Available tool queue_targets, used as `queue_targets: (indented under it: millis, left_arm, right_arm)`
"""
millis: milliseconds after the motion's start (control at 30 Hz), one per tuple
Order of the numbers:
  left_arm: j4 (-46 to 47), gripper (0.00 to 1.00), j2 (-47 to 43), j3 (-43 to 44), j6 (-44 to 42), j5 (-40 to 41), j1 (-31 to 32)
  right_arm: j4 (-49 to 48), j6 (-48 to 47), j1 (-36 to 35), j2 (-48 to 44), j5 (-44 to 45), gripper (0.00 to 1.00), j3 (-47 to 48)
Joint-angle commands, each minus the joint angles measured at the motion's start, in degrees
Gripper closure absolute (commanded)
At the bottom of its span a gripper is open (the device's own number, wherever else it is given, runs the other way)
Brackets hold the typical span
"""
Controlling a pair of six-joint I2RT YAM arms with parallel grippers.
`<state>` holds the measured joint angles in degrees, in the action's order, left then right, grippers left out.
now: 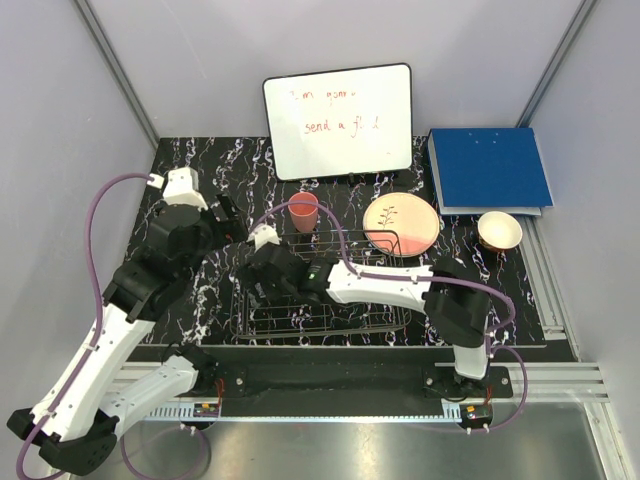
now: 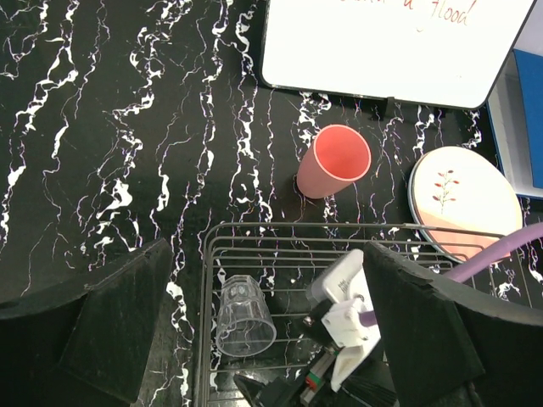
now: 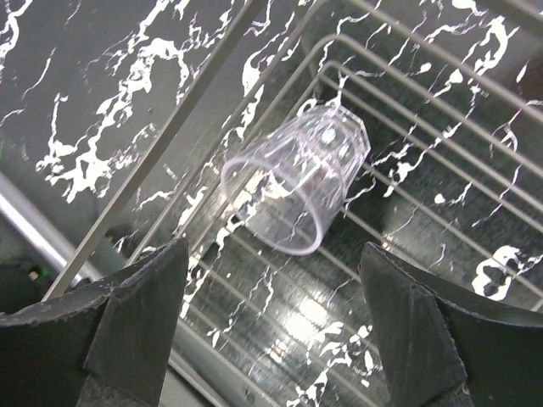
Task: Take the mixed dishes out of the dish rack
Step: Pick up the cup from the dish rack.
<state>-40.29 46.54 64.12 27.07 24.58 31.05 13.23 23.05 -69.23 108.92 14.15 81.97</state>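
The dish rack of dark wire sits at the table's near middle. A small clear glass lies on its side on the grid at the rack's left end. My right gripper hangs open just over it. In the right wrist view the glass lies ahead of the spread fingers, touching neither. My left gripper is open above the table left of the rack, holding nothing. A pink cup stands upright behind the rack. A cream plate with a pink band lies by its back right corner. A cream bowl sits far right.
A whiteboard stands propped at the back centre and a blue binder lies at the back right. The right arm stretches across the rack, its purple cable looping over the rack's back edge. Grey walls close in both sides.
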Motion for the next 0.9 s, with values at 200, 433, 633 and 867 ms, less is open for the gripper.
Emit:
queue_targets:
  millis: [200,433,633,867]
  left_arm:
    - [2.15,0.01,-1.63,-0.84,0.44,-0.23,0.06]
    - [2.15,0.01,-1.11,-0.92,0.7,-0.67,-0.02]
    - [2.15,0.01,-1.89,-1.45,0.7,-0.5,0.07]
    - [2.15,0.01,-2.16,-1.63,0.79,-0.67,0.06]
  right_arm:
    - [1.09,-0.99,1.91,4.28,6.68,0.16,2.58]
    - [-1.11,-0.55,2.96,5.15,7.38,0.2,1.61]
    - [-1.28,-0.64,3.23,7.44,5.27,0.5,2.66]
    - [-1.37,0.33,3.14,7.27,4.65,1.0,1.96]
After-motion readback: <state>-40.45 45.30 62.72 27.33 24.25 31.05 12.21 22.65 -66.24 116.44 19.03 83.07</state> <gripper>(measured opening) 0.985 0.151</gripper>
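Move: The clear cup lies on its side in the rack, its middle about 6 cm ahead of the right hand, 3 cm to its left and 6 cm below. The rack's middle is roughly 6 cm ahead and 11 cm to the right; the red cup stands some 24 cm ahead and 7 cm right, about 7 cm below. From the idle left hand, the clear cup is about 2 cm ahead, 2 cm right and 25 cm below. The right hand sinks about 5 cm and reaches 4 cm forward, closing its fingers on the clear cup's right rim. ##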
